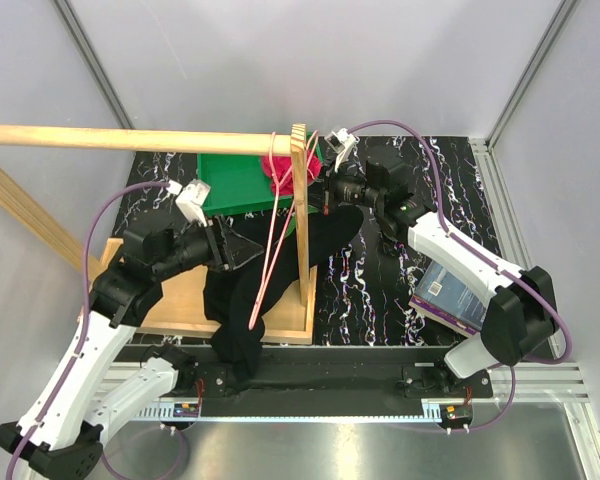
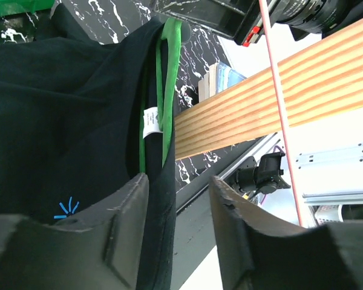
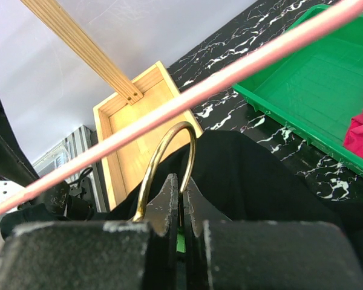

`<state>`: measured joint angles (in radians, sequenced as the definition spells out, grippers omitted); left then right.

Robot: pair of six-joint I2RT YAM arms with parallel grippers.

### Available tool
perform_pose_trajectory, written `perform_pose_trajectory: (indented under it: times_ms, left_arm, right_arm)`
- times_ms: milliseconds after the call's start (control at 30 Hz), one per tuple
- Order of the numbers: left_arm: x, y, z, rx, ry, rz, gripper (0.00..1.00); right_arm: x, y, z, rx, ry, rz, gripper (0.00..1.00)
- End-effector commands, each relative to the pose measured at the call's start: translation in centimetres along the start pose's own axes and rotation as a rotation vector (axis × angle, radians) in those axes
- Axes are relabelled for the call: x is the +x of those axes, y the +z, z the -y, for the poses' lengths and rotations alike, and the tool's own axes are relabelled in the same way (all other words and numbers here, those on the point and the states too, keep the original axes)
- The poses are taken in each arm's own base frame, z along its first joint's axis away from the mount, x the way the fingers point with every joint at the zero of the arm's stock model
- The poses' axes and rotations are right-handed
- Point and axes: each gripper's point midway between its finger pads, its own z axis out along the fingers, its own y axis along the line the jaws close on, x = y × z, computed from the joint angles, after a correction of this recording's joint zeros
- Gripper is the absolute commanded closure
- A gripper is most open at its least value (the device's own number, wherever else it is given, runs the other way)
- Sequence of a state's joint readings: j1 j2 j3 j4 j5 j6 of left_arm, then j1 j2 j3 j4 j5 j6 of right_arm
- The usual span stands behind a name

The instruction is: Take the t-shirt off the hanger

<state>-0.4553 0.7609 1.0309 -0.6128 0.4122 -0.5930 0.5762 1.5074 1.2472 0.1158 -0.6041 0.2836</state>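
A black t-shirt [image 1: 242, 300] hangs on a green hanger [image 2: 167, 90] with a brass hook [image 3: 168, 145], behind the wooden post [image 1: 301, 220]. It also shows in the left wrist view [image 2: 60, 109] and the right wrist view [image 3: 260, 169]. My right gripper [image 1: 326, 190] is shut on the stem of the brass hook, seen close in its wrist view [image 3: 183, 181]. My left gripper [image 1: 230, 248] is open, with the shirt's neck edge lying between its jaws against the left finger [image 2: 178, 181]. A white label [image 2: 150, 122] shows inside the neck.
An empty pink hanger [image 1: 274, 240] hangs from the wooden rod [image 1: 110, 138]. A green tray [image 1: 235, 180] behind holds a red cloth [image 1: 278, 170]. The rack's wooden base tray [image 1: 280, 325] lies under the shirt. A purple-edged box [image 1: 450, 295] lies at the right.
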Motion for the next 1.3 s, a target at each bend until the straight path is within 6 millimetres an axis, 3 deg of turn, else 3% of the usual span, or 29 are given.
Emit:
perform_pose_trajectory:
  times_ms: [0,233,400,600,700,900,1033,1167,1267]
  left_arm:
    - [-0.2,0.4,0.4,0.042,0.016,0.015,0.57]
    - [0.8,1.1,-1.0,0.008,0.014,-0.009,0.63]
    - [0.4,0.9,-0.9,0.005,0.027,0.008,0.83]
    - [-0.2,0.6,-0.7,0.002,0.041,0.035,1.0]
    - [-0.7,0.3,-0.6,-0.001,0.048,0.059,1.0]
    - [-2.4,-1.9,0.6,0.013,0.107,0.183,1.0]
    - [-2.5,-3.8,-0.1,-0.051,0.127,0.232,1.0]
    - [-2.1,-5.3,-1.1,-0.111,0.131,0.261,1.0]
    - [-2.0,-6.9,-2.9,-0.213,0.129,0.311,1.0]
  right_arm:
    - [-3.5,-0.5,-2.7,-0.06,-0.059,0.078,1.0]
    - [-3.7,-0.5,-2.5,-0.047,-0.048,0.089,1.0]
    - [-3.7,-0.4,-2.5,-0.049,-0.046,0.089,1.0]
    - [-3.2,-0.2,-2.1,-0.043,-0.037,0.078,1.0]
    - [-2.9,-0.1,-1.6,-0.015,-0.019,0.073,1.0]
    - [-2.1,-0.3,2.3,0.197,0.054,0.079,1.0]
    - [-2.8,-1.9,5.4,0.372,0.152,0.16,1.0]
    - [-3.7,-3.8,7.1,0.443,0.243,0.234,1.0]
    - [-4.3,-4.3,6.5,0.401,0.242,0.27,1.0]
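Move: The t-shirt's near shoulder hangs just below the left fingers, about 3 cm down, 1 cm ahead and 1 cm right. The green hanger's middle is some 5 cm ahead, 5 cm right and 2 cm below; the rack's post stands about 4 cm ahead and 6 cm right, the pink hanger roughly 1 cm ahead and 3 cm right. From the right hand, which already grips the green hanger's hook, that shoulder lies about 8 cm back, 7 cm left, slightly lower. The left fingers, half open around the t-shirt's shoulder, sink about 2.5 cm and shut on the cloth, pinching its edge. The left hand then draws left about 4 cm and up some 3.5 cm, easing back a little, while the right keeps the hook shut in its fingers and, after holding still, goes right and forward about 3 cm each way and slightly down, turning clockwise some 20 degrees. ##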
